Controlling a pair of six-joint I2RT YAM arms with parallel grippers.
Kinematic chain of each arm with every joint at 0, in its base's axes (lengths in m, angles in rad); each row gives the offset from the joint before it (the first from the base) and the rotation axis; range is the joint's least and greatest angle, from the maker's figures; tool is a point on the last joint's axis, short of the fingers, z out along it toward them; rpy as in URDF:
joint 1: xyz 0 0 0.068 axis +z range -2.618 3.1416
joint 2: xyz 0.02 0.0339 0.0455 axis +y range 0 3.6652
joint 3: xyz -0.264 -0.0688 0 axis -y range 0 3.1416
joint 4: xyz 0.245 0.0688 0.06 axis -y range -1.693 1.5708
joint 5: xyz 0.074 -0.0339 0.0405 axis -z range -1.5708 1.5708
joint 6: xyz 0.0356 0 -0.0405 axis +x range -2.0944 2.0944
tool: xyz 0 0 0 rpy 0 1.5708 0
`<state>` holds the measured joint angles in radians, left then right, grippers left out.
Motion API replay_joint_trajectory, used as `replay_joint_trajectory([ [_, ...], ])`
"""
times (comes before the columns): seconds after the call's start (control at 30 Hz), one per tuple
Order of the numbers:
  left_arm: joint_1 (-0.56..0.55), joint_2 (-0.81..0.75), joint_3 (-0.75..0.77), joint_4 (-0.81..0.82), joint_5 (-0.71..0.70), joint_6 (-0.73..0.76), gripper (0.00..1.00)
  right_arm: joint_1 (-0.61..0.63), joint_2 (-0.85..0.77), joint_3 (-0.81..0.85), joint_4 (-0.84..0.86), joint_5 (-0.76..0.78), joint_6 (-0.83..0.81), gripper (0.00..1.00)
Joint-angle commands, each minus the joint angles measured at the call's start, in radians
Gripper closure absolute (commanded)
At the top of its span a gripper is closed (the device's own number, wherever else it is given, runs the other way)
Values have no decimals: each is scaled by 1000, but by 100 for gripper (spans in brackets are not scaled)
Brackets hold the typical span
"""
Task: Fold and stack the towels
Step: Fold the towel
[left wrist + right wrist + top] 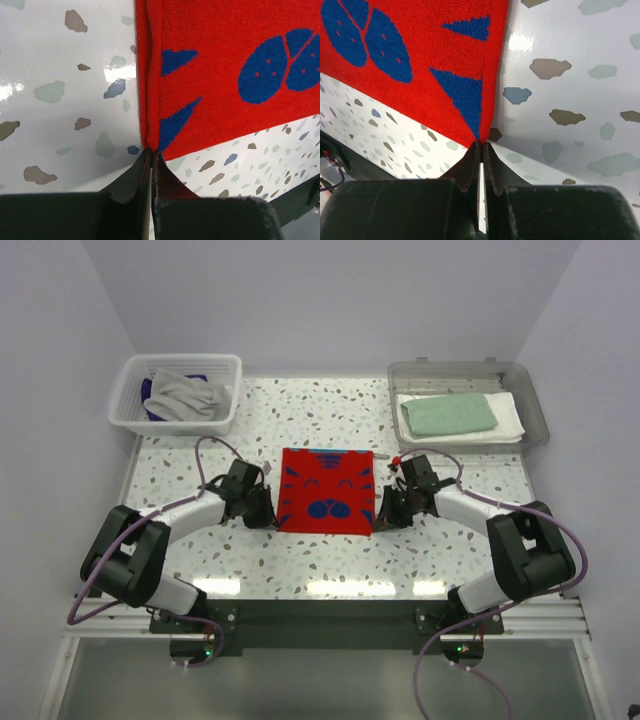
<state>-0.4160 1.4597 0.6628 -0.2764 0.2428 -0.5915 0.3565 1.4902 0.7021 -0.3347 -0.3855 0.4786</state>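
A red towel with a blue pattern (325, 492) lies folded flat on the speckled table between the two arms. My left gripper (272, 517) is shut on its near left corner, and the left wrist view shows the red cloth (225, 60) pinched at the fingertips (152, 150). At the near right corner my right gripper (378, 519) is shut on the cloth (420, 60), gripped at the tips (482, 143). A grey towel (188, 397) and a dark purple one (150, 390) lie in the basket. On the tray, a mint green towel (448, 416) rests folded on a white one (508, 422).
The white slatted basket (180, 360) stands at the back left and the clear grey tray (460, 368) at the back right. Purple cables loop beside both arms. The table's near edge runs well in front of the towel.
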Motion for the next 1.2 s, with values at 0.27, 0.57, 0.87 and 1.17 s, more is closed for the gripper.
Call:
replay_joint_trajectory([
  [0.27,-10,-12,-17,25,-63,-7,100,15,-14,-3,7,17,-11,70],
  [0.57,-12,-91,23,-49,-88,-10,100,16,-87,53,-76,102,-63,59],
  [0.87,-10,-68,-14,-70,-203,-10,97,16,-105,72,-26,112,-83,49],
  [1.17,-12,-127,18,-136,-333,-7,49,22,-25,198,94,63,-74,50],
])
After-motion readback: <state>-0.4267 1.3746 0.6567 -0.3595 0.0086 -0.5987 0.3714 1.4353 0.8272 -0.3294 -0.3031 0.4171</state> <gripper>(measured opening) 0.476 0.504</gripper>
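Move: At the left fingers is the red towel's near left corner, pinched; the right fingers hold its near right corner. The towel's middle lies about 9 cm ahead and 10 cm right of the left hand, and some 9 cm ahead and 10 cm left of the right hand. From the right hand, the towel's far right corner is roughly 18 cm straight ahead, and the green towel in the clear bin about 27 cm ahead and 17 cm right. Letting go of the near right corner first, the right hand opens to about half, lifts a little, then goes up and forward about 5 cm each over the right edge towards the far right corner, tipping its fingers forward. Meanwhile the left hand holds its corner almost still, then draws it leftward and spreads its fingers about half open late in a 4 cm leftward travel. ##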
